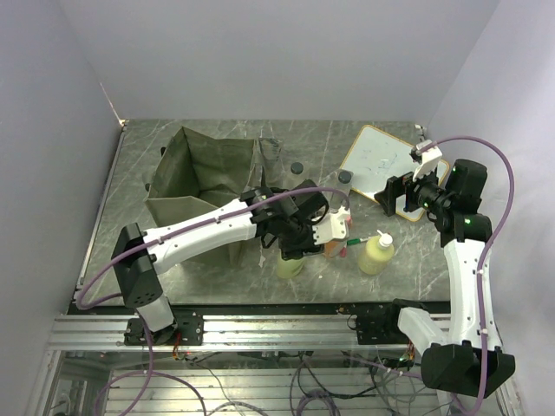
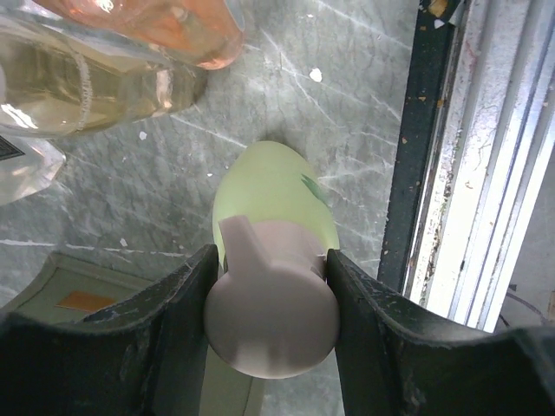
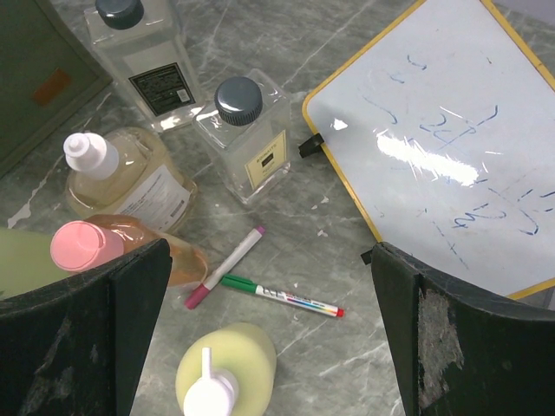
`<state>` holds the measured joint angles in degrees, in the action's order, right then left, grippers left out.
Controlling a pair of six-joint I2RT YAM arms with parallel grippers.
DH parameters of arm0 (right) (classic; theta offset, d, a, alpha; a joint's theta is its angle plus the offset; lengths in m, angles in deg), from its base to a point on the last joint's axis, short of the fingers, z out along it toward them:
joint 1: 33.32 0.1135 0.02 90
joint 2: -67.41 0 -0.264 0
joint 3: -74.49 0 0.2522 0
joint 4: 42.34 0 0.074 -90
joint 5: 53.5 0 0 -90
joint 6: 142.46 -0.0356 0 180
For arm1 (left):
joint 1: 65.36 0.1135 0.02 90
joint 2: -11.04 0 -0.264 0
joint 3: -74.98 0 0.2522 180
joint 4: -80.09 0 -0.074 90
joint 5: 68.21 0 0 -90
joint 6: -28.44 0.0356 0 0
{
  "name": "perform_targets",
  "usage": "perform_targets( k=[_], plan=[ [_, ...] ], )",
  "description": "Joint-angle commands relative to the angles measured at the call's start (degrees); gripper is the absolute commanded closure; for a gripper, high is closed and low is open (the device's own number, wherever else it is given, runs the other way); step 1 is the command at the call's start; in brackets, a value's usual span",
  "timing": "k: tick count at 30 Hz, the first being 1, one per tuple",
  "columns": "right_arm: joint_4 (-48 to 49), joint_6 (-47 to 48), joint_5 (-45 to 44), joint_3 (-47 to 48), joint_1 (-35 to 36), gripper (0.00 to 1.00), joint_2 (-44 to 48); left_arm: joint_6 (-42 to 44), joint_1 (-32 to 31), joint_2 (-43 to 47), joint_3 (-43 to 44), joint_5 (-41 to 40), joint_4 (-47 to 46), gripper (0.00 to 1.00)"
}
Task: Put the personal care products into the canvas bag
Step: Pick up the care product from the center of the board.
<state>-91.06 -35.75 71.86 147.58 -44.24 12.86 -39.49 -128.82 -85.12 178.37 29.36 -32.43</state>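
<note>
My left gripper [image 2: 270,260] is shut on the beige cap [image 2: 270,316] of a pale yellow-green bottle [image 2: 276,186], which stands near the table's front edge [image 1: 290,265]. The olive canvas bag [image 1: 204,173] stands open behind the left arm. My right gripper [image 3: 270,251] hangs open with nothing in it, above a second pale yellow bottle with a white pump [image 3: 227,371]. Also on the table are an orange bottle with a pink cap [image 3: 80,246], an amber bottle with a white cap [image 3: 121,178], and two clear dark-capped bottles [image 3: 240,130] [image 3: 143,43].
A wooden-framed whiteboard [image 3: 451,139] lies at the back right, under my right gripper [image 1: 401,195]. A pink pen [image 3: 227,265] and a green pen [image 3: 282,295] lie between the bottles. The metal rail [image 2: 468,173] of the front edge runs close beside the held bottle.
</note>
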Motion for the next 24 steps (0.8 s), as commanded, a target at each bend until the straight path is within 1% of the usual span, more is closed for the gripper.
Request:
perform_targets(
  k=[1,10,15,20,24],
  plan=[
    [0.83,0.12,0.68,0.35,-0.55,0.00,0.27,2.57,0.81,5.85,2.40,4.12,-1.45,0.93],
    [0.67,0.25,1.84,0.82,-0.51,0.00,-0.26,5.25,1.66,9.58,4.16,4.81,0.81,0.93],
    [0.44,0.82,2.59,1.21,-0.51,0.00,-0.65,8.23,1.76,11.82,4.92,7.75,2.23,0.93],
    [0.57,0.96,2.51,1.53,-0.45,0.00,-1.09,10.66,2.15,12.12,10.02,9.38,6.59,0.93],
    [0.62,0.93,2.29,1.67,-0.47,0.00,-1.96,11.82,2.86,12.55,14.79,8.25,8.70,0.93]
  ],
)
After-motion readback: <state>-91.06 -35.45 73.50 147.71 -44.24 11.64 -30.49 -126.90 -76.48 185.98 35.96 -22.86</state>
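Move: Off to the left hand's left, the canvas bag stands some 22 cm over and 14 cm farther out, its middle near hand height. Of this hand, the amber bottle is about 10 cm ahead and 6 cm right, the orange bottle 6 cm ahead and 10 cm right, both roughly 8 cm lower. From the right hand, the bag is about 42 cm left, 2 cm ahead and 10 cm lower. Raising the green care product by its pink pump head, the left hand climbs about 8 cm, drifting some 2.5 cm left over most of the way and then going nearly straight up, faster at the end. The fingers keep their pinch on the head from both sides while the wrist rolls and turns clockwise by roughly 10 degrees. ##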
